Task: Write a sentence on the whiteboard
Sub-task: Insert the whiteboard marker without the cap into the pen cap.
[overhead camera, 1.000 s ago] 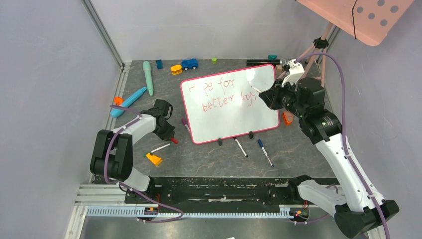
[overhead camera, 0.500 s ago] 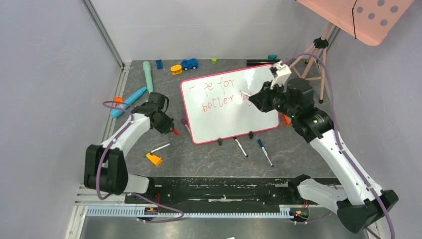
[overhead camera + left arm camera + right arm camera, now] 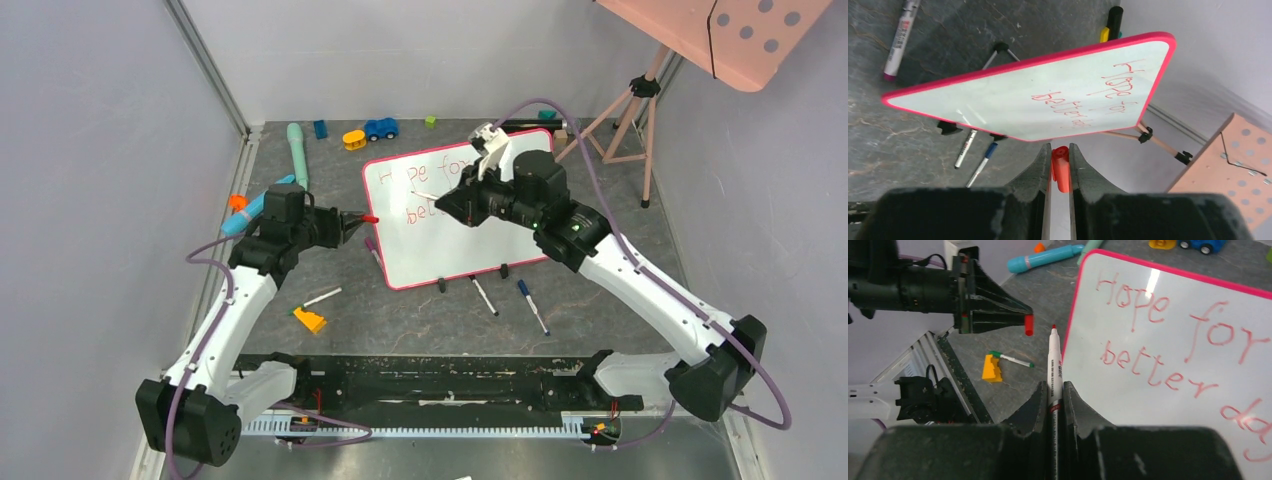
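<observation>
The whiteboard [image 3: 478, 250] stands tilted on its two black feet, red-pink framed. The sentence [image 3: 1168, 342] reads "Hope for better days" in red; it also shows in the left wrist view [image 3: 1098, 97]. My right gripper [image 3: 452, 206] is shut on a white marker [image 3: 1054, 365] whose red tip points left, over the board's left part. My left gripper [image 3: 352, 222] is shut on a red cap [image 3: 1062, 167] and is held in the air left of the board. The cap [image 3: 1029, 325] faces the marker tip with a small gap.
Loose pens [image 3: 483, 296] [image 3: 532, 306] lie in front of the board, and a purple marker [image 3: 374, 252] by its left edge. A yellow block [image 3: 310, 320], teal and blue toys [image 3: 297, 155] and a toy car [image 3: 381, 128] lie around. The pink perforated panel's tripod [image 3: 630, 115] stands at the back right.
My right gripper moved left across the board from its right end toward its left edge. My left arm rose and reached toward the board with the red cap.
</observation>
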Robot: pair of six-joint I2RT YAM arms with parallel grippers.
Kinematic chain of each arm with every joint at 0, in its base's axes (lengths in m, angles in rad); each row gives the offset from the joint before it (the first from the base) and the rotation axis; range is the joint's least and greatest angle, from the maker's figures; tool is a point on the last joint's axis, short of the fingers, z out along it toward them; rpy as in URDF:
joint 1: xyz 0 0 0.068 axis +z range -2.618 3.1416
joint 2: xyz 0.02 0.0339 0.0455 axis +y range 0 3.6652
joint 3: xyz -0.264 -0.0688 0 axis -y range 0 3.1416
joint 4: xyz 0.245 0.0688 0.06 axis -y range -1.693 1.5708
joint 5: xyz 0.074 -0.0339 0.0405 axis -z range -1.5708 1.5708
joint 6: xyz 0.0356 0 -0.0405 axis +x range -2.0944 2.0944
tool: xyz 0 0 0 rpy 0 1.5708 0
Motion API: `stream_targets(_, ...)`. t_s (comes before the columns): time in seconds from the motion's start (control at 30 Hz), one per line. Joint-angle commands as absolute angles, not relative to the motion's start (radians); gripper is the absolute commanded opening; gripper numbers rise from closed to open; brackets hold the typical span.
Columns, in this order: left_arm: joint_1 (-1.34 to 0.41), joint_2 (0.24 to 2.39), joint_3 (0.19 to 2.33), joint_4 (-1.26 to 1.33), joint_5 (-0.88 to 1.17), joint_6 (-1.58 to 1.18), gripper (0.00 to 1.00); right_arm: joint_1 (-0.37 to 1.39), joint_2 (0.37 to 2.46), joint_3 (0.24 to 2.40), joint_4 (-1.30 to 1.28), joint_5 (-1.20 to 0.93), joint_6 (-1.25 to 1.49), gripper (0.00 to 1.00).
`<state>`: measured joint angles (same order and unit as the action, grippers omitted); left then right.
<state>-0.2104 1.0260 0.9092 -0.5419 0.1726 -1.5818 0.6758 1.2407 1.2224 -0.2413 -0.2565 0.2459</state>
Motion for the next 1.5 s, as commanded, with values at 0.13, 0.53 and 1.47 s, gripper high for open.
stream_targets(0.13,-0.232,1.054,0.972,-0.453,0.235,-1.741,0.02,0.774,1.312,1.318,-0.185,-0.287,0.207,0.00)
stream_targets(0.53,-0.285,1.088,0.984,-0.402,0.287,-1.832,0.02,0.792,1.339,1.328,-0.253,-0.226,0.166,0.00)
stream_targets(1.47,-0.294,1.069,0.957,-0.428,0.337,-1.847,0.02,0.792,1.357,1.348,-0.257,-0.193,0.159,0.00)
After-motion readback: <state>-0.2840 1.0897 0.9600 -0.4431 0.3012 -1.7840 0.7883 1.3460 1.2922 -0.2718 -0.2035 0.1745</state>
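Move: The red cap, held in the left fingers, is some 15 cm to the right hand's left, 2 cm ahead and about 8 cm lower; the tip of the marker gripped in the right hand is roughly 9 cm to the left hand's right, 2 cm ahead and 6 cm up. Far below, the whiteboard's centre lies about 20 cm ahead and 6 cm right of the right hand. A purple-ended marker lies some 7 cm ahead of the left hand, 1 cm to its left, 22 cm down. The red cap is carried right about 5 cm and lifted some 3 cm towards the marker tip, the left hand rolling its left side down about 15 degrees. The marker comes left about 4 cm and slightly back to meet it, then sinks about 2 cm and eases forward a little as its tip meets the cap's mouth. Both hands keep their grips and then almost hold still. ##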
